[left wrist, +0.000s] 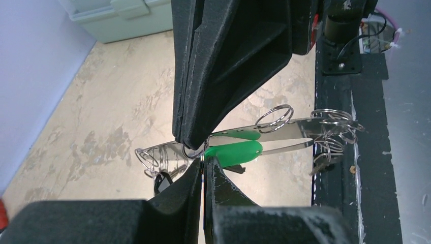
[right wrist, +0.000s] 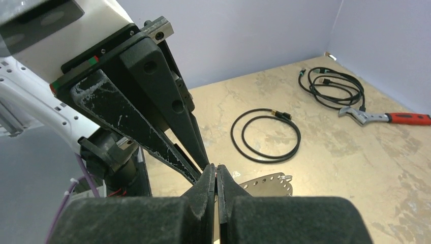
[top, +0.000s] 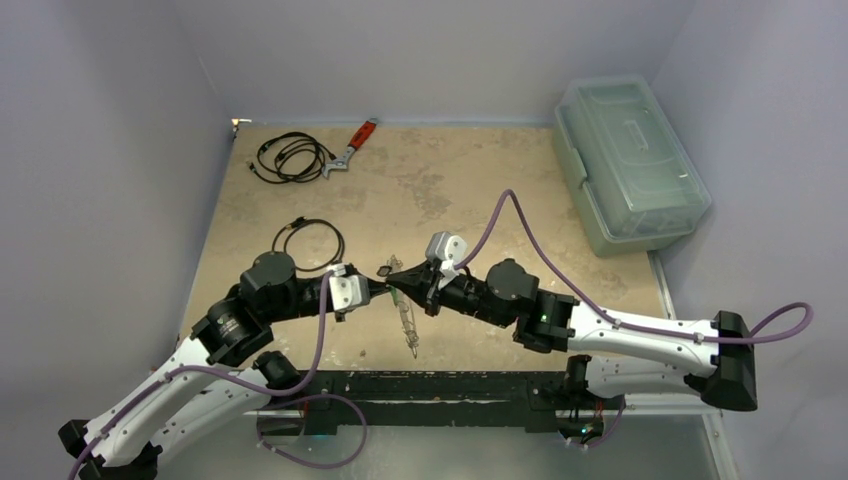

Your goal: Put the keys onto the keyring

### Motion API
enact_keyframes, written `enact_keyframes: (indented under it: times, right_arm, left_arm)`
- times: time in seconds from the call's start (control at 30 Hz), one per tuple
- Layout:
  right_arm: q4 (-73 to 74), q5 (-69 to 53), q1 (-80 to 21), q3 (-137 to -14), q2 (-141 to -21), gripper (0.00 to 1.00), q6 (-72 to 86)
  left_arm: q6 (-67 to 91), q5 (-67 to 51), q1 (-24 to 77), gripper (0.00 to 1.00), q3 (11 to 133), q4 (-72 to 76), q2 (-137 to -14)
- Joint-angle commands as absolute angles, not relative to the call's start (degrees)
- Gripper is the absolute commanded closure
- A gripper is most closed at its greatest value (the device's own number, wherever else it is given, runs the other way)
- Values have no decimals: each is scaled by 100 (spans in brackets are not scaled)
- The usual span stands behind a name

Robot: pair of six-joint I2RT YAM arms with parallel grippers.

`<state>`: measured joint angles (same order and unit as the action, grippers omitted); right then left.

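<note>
The keyring (top: 406, 318) is a thin shiny metal piece with small holes and little wire loops along its edge (left wrist: 289, 134), held above the table between the two arms. My left gripper (left wrist: 205, 162) is shut, with the green key (left wrist: 234, 152) sticking out beside its fingertips. My right gripper (right wrist: 215, 168) is shut tip to tip against it, pinching the keyring's edge (right wrist: 269, 183). In the top view the left gripper (top: 383, 287) and the right gripper (top: 397, 278) meet mid-table. A dark key with white (left wrist: 161, 182) dangles below the keyring. A blue key is not visible.
Two coiled black cables (top: 292, 157) (top: 310, 240) and a red-handled wrench (top: 352, 148) lie at the far left. A clear lidded plastic box (top: 630, 165) stands at the far right. A black rail (top: 430, 385) runs along the near edge.
</note>
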<state>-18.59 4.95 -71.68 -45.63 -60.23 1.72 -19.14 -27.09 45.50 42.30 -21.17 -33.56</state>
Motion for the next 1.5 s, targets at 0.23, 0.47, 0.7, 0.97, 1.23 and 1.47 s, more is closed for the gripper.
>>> enact_keyframes:
  times: [0.23,0.47,0.7,0.97,1.23,1.47]
  right_arm:
    - [-1235,398,-7172,-5250,-6168,100,336]
    - [-1157,343,-7167,-5237,-6275,100,384]
    - [-1090,447,-7154,-5260,-6329,94,378]
    - [-1035,850,-7137,-5125,-6027,42,227]
    - [-1061,1484,-7135,-4752,-5591,33,146]
    - [-1515,1330,-7130,-4181,-5199,33,221]
  left_arm:
    - [-2336,-2423,4579,100,4408,-2336,-3148]
    - [-2399,-2441,4579,100,4469,-2368,-3190]
    - [-2459,-2385,4579,100,4559,-2445,-3192]
    - [-2314,-2031,4579,100,4822,-2717,-3576]
    - [-1773,-1107,4577,100,5179,-2900,-4101]
    - [-997,-250,4575,100,5648,-3043,-4808]
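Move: Both closed grippers meet at the small rings joining the green key to the keyring, their tips barely 1 cm apart. From the left gripper the green key lies about 1 cm back and 1 cm right, just below the tips. The keyring's middle is some 3 cm back and 3 cm right, and the black key about 3 cm ahead and 1 cm left, both slightly lower. From the right gripper the green key is about 2 cm back and 1 cm right. Ease the right gripper down about 2 cm at the joining rings, with a slight roll, while the left keeps its pinch beside the green key. Then open the right fingers wide and draw them off to the right, rising briefly. As they leave, swing the left gripper forward about 5 cm, sinking a little and turning some 20 degrees counter-clockwise. ##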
